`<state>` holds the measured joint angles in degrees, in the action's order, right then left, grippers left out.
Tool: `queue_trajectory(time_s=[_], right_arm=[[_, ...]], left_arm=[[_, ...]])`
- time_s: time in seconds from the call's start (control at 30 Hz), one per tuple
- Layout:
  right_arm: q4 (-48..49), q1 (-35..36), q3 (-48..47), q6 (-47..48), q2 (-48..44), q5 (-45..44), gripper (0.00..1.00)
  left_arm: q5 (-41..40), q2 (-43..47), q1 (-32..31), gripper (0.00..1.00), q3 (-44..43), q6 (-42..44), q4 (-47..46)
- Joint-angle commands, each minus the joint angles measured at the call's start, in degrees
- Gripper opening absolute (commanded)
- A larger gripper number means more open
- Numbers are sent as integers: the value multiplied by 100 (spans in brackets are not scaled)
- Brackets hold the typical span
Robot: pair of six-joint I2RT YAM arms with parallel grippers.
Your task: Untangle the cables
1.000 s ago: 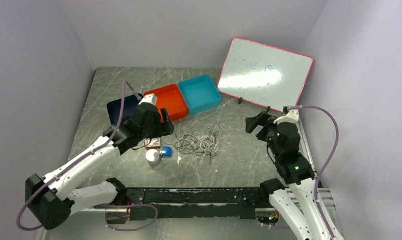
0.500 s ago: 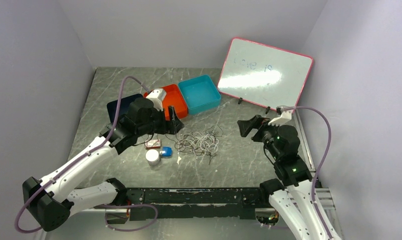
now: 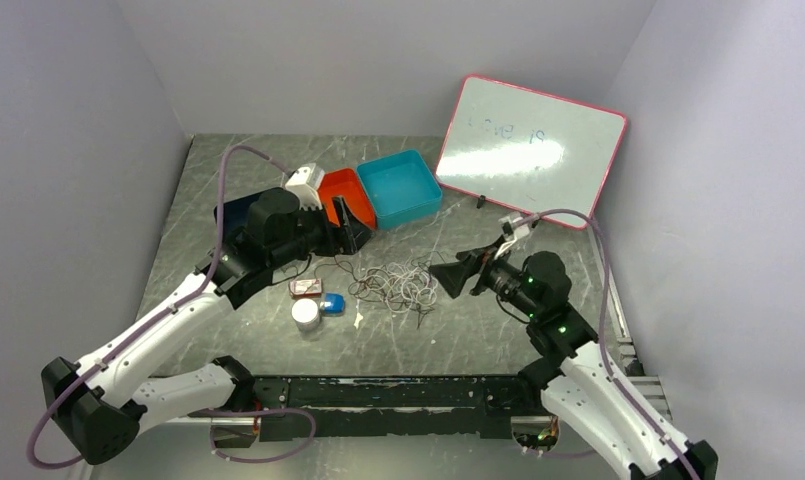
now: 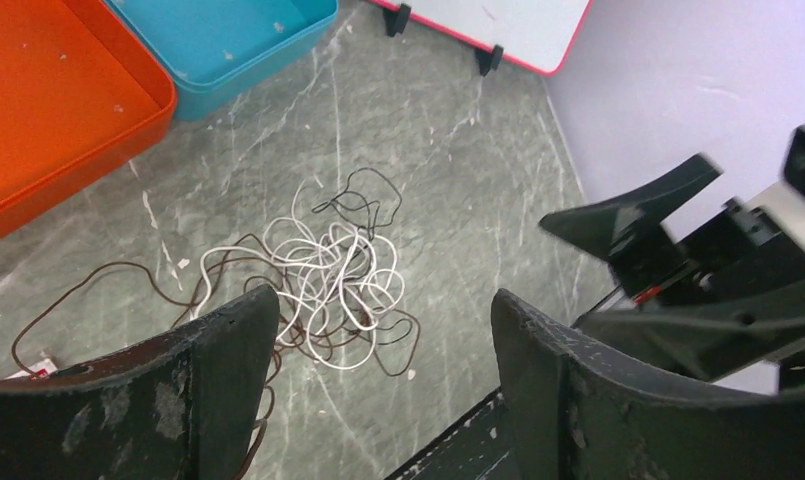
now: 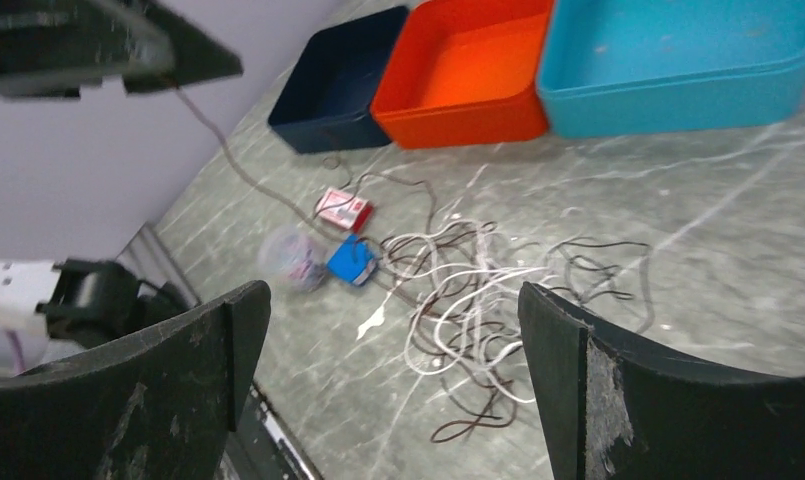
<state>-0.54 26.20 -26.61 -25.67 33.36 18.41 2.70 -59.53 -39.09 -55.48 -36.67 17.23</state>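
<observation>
The cables (image 3: pixel 400 284) lie as one loose tangle of thin white, brown and black loops on the marbled table, between both arms. My left gripper (image 3: pixel 346 224) hovers open above and to the left of the tangle, over the edge of the orange tray. In the left wrist view the cables (image 4: pixel 328 280) lie beyond the left gripper (image 4: pixel 383 298), whose jaws hold nothing. My right gripper (image 3: pixel 446 276) points left at the tangle's right side, open and well above the table. Between its fingertips in the right wrist view the right gripper (image 5: pixel 393 291) frames the cables (image 5: pixel 488 290) without touching them.
Three trays stand at the back: dark blue (image 3: pixel 236 213), orange (image 3: pixel 360 204) and teal (image 3: pixel 400 186). A whiteboard (image 3: pixel 531 148) leans at the back right. A red-white box (image 3: pixel 305 288), a blue piece (image 3: pixel 333 304) and a white round container (image 3: pixel 305 314) sit left of the tangle.
The right arm has swung left, bringing its open gripper close to the tangle. The left gripper has shifted a little right and back. The dark cable at the tangle's left has moved.
</observation>
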Motion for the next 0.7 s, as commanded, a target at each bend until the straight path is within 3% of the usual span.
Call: queue_trajectory(time_s=[0.0,0.33,0.67], right_arm=[[963,776,234,49,235,-443,98],[3614,2865,691,855,1761,-1706,96],[5855,3548,436,1624,3932,-2361,94]], left_arm=[[-316,260,40,82,-21,-346,-474],[-224,97,38,81,-104,-403,-468],[-226,169,40,81,-138,-445,-392]])
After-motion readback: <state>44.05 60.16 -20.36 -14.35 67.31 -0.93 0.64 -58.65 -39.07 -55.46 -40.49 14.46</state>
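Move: The cables' tangle lies about 9 cm ahead of my right hand, 8 cm to its left and some 21 cm below, with a brown strand running up to my left gripper. From the same hand, the blue piece is roughly 4 cm ahead and 23 cm left, the clear jar 1 cm ahead and 29 cm left, the red-white box 8 cm ahead and 30 cm left. For my left hand, the tangle is about 5 cm ahead, 7 cm right and 25 cm below. I sweep my open right hand quickly left, about 14 cm, across the near side of the cables and in towards them, sinking some 5 cm and drawing back a little. It swings about 15 degrees counter-clockwise and rolls its left side down, touching nothing I can see. My left hand rises barely 2 cm, then holds still, open, with the brown strand still hanging from it. ##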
